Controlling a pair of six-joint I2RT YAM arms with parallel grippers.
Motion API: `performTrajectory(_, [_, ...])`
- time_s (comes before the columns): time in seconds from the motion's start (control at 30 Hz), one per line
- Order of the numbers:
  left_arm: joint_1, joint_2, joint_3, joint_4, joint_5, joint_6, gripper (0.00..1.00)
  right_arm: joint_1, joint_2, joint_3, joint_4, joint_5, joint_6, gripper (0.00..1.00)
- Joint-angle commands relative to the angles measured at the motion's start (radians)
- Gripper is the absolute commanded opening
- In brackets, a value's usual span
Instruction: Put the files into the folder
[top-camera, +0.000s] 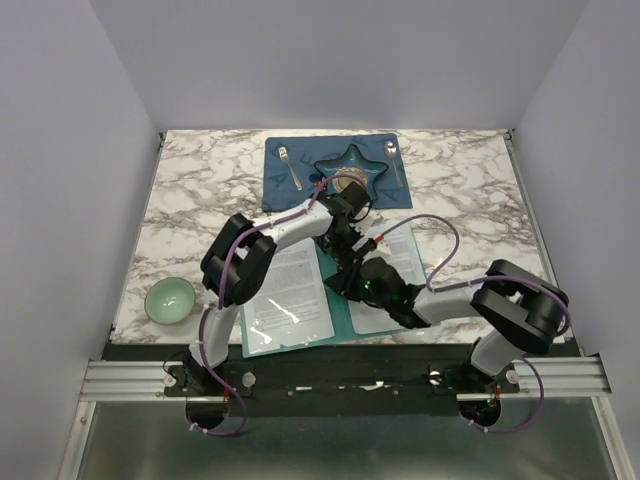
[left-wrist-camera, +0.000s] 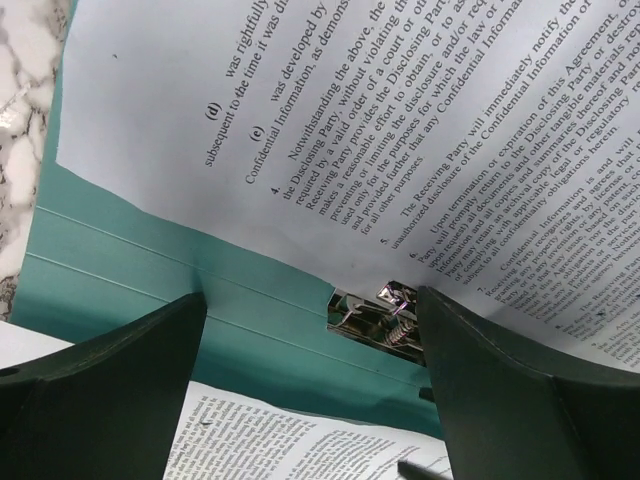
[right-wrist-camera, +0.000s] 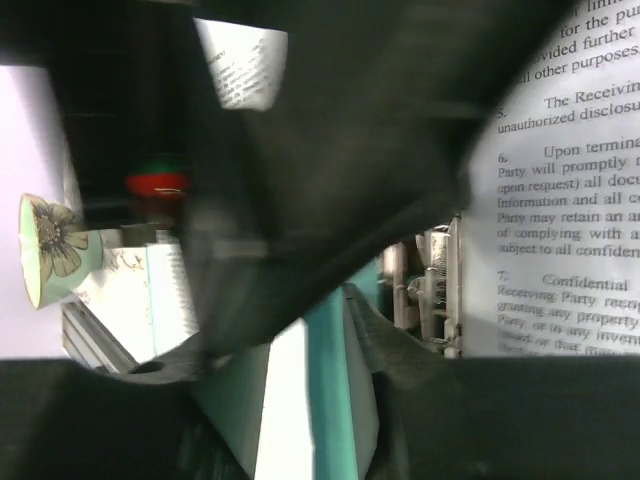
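The teal folder (top-camera: 340, 315) lies open on the marble table, with printed files on its left leaf (top-camera: 285, 295) and its right leaf (top-camera: 402, 262). My left gripper (top-camera: 340, 226) hangs over the spine, open. In its wrist view the gripper (left-wrist-camera: 310, 310) straddles the teal spine (left-wrist-camera: 180, 280), with the silver clip (left-wrist-camera: 372, 312) by the right finger and a sheet (left-wrist-camera: 330, 130) curling above it. My right gripper (top-camera: 354, 272) sits low at the spine. In its blurred wrist view the gripper (right-wrist-camera: 345, 330) has parted jaws, the folder's edge (right-wrist-camera: 330, 400) showing in the gap and the clip (right-wrist-camera: 432, 290) beside a sheet (right-wrist-camera: 570, 200).
A dark blue placemat (top-camera: 285, 195) at the back holds a star dish (top-camera: 352, 170), a fork (top-camera: 290, 168) and a spoon (top-camera: 395, 160). A mint bowl (top-camera: 170, 300) stands at the front left and shows as a flowered bowl (right-wrist-camera: 50, 250). Both forearms cross over the folder.
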Motion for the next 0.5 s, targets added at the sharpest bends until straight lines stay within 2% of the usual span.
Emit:
performTrajectory(0.0, [0.008, -0.037, 0.006, -0.081, 0.006, -0.005, 0.99, -0.006, -0.072, 0.129, -0.257, 0.047, -0.085, 0.44])
performTrajectory(0.3, [0.060, -0.103, 0.095, -0.124, 0.028, -0.028, 0.99, -0.006, -0.170, 0.246, -0.547, 0.100, -0.192, 0.46])
performTrajectory(0.47, [0.111, -0.147, 0.193, -0.156, 0.071, -0.032, 0.99, -0.005, -0.152, 0.318, -0.690, 0.145, -0.261, 0.47])
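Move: The folder's metal clip lies some 5 cm back from the left hand, about 1 cm to its left and 2 cm lower. From the right hand the clip is about 1 cm ahead, 2 cm to the right and 4 cm below. The right-hand sheets centre some 8 cm right and 5 cm back of the left hand; the left-hand sheets lie about 11 cm left, 3 cm back and 4 cm below the right hand. The clip is left clear as both hands lift away from it. The right rises about 5 cm, edging forward, its part-open fingers tipping some 10 degrees steeper; the left, still wide open, first slips a little to its left, then climbs about as far with a drift forward, gathering speed. ##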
